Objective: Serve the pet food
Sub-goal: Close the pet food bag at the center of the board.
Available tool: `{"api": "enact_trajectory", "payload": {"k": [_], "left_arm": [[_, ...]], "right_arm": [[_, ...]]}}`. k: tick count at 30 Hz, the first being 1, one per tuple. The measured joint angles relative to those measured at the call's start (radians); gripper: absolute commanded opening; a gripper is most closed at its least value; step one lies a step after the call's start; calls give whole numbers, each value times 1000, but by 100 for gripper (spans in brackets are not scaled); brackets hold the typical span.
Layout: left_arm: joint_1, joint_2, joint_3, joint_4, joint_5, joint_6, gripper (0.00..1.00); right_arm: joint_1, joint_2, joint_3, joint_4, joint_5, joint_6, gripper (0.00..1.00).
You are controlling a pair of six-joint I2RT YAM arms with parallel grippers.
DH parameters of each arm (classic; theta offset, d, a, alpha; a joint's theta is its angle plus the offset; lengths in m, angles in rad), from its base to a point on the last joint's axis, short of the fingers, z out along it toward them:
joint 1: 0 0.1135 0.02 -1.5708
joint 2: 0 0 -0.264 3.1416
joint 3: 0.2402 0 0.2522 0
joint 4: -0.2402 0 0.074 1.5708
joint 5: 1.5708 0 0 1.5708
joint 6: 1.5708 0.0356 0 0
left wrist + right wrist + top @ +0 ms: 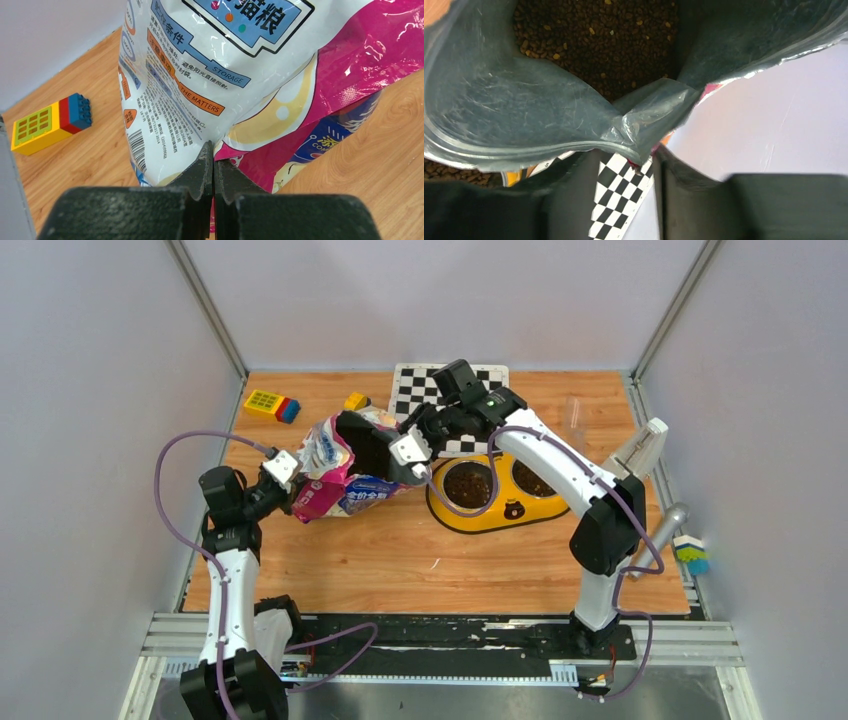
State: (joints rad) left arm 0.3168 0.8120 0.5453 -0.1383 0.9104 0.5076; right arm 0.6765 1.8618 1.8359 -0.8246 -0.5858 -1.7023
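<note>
The glossy pink and white cat food bag (335, 468) is held tilted above the wooden table, its mouth towards the yellow double bowl (480, 523). My left gripper (288, 478) (214, 150) is shut on the bag's (225, 75) bottom seam. My right gripper (408, 452) (624, 156) is at the bag's open mouth, jaws apart, with a fold of the silver-lined rim (644, 120) hanging between the fingertips. The pet food (594, 35), dark brown kibble, shows inside the bag. Kibble also lies in both steel cups (467, 484) (532, 480).
A black-and-white checkerboard (420, 390) lies at the back behind the bowl. Toy bricks (272, 405) (50, 122) and a small yellow block (356, 400) sit at the back left. A clear cup (575, 415) stands at the back right. A brush (692, 554) lies beyond the right edge.
</note>
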Motion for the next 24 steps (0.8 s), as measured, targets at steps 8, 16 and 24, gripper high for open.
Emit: {"api": "enact_trajectory", "payload": {"k": [8,16,24], "left_arm": [[1,0,0,1,-8,4,0],[3,0,14,-21,-31,-4,93],[12,-21,159,-241,-26,68,100]], "right_arm": [[15,1,10,14,31,38,0],[21,5,22,24,59,72,0],[13,62,106,61,81,163,0]]}}
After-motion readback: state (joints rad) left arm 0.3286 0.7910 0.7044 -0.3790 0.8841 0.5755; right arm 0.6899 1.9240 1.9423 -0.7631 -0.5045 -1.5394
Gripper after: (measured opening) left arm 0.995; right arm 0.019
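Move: The right hand's half-closed fingers already straddle the pet food bag's far rim, so the rim lies at its fingertips. The bag's body is about 9 cm to its left, 6 cm back and 11 below; the bowls stand some 20 cm right and 11 back, the chessboard 10 right and 5 forward, both about 20 below. The left hand still pinches the bag's flank; that rim lies some 13 cm ahead, 20 right and 4 above it. The right fingers pinch shut on the far rim of the bag's mouth, then, keeping that grip, draw it about 3 cm forward with a smaller lift and drift left, turning slightly clockwise. The left hand holds the bag's flank nearly still until the rim is gripped, then opens wide, lets go and rises roughly 3 cm, backing off a little. ##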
